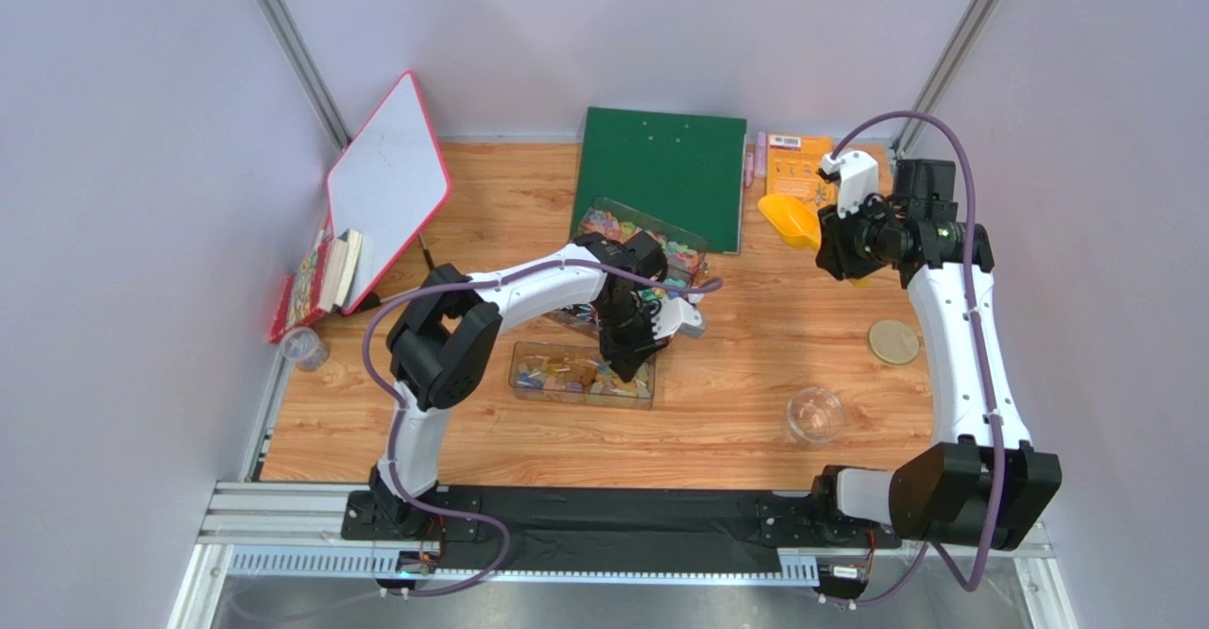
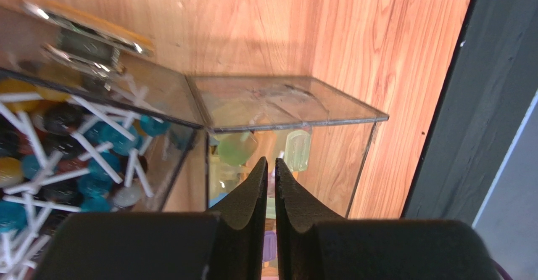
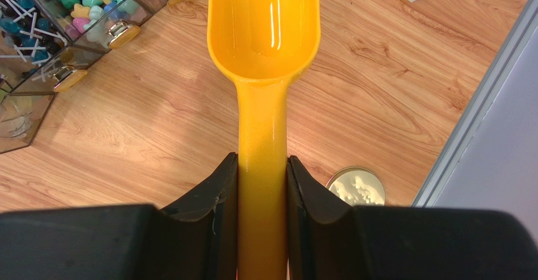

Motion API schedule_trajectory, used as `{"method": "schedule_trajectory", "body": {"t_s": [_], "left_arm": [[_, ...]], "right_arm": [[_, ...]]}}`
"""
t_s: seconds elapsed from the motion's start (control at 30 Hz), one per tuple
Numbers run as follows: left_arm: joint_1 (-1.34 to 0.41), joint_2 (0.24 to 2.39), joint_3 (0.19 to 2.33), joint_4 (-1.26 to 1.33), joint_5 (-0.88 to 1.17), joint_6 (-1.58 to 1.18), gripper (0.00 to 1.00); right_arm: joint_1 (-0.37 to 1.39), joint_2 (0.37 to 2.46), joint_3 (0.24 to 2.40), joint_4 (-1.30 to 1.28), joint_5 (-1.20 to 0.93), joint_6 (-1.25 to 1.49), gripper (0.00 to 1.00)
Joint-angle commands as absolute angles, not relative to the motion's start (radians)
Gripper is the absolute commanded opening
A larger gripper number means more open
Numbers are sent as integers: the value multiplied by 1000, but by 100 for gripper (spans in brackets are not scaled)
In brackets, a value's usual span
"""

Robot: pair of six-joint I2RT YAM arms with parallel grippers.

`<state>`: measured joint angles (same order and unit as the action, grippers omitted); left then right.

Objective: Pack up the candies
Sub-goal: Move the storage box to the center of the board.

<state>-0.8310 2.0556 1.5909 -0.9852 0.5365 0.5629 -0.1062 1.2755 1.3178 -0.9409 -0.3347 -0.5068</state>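
Observation:
The candies (image 3: 88,5), tiny pink, yellow and green sweets, fill a compartment of the back clear box (image 1: 678,250). My right gripper (image 3: 262,166) is shut on the handle of the yellow scoop (image 3: 264,28), held empty above the wood at the far right (image 1: 789,218). My left gripper (image 2: 270,161) hangs over the front clear box (image 1: 528,374), its jaws a narrow slit apart with nothing between them. Just beyond its tips the box's clear end wall stands beside a compartment of mixed sweets (image 2: 237,147).
Lollipops (image 2: 63,154) fill the neighbouring compartment. A clear jar (image 1: 815,414) and its round lid (image 1: 894,342) lie near the right arm. A green board (image 1: 664,176), an orange packet (image 1: 799,159), a whiteboard (image 1: 386,183) and a small cup (image 1: 302,349) line the back and left.

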Motion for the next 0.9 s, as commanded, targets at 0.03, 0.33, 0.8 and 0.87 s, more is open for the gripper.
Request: {"method": "schedule_trajectory", "body": {"t_s": [0.03,0.33,0.8,0.87], "left_arm": [[-838,1944,1458,-888,476,569,14],[-838,2115,1647,-818,414,581,16],[-856,2224,1844,-749,402,526,18],[-856,2230,1839,-729,387,528,19]], "right_arm": [[-109,1255,1365,-922,-348,-477,0],[-110,1226,1302,-902,-333,-468,0],[-127,1224,1261,-881,-337,-468,0],[-127,1226,1266,-881,-336,-469,0]]}}
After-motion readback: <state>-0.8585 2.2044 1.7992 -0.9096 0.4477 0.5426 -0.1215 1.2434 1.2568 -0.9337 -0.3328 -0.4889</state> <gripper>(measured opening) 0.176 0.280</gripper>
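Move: The left hand, nearly shut and empty, is low over the right part of the front candy tray. The tray's middle is about 6 cm to its left, level fore and aft and some 2 cm below. The three-section storage box lies about 14 cm straight ahead. The green board's centre is some 29 cm ahead and 5 cm right. From the right hand, holding the yellow scoop, the tray is about 37 cm left, 11 cm back and 19 cm down. Dipping first about 2 cm left and down and slightly back, the nearly closed left hand then sweeps some 7 cm right and 5 cm forward, staying low. It pushes the front candy tray along from inside its right end, towards the storage box, while the fingertips swing some 8 degrees forward. The right hand keeps its hold on the scoop and barely sinks. ##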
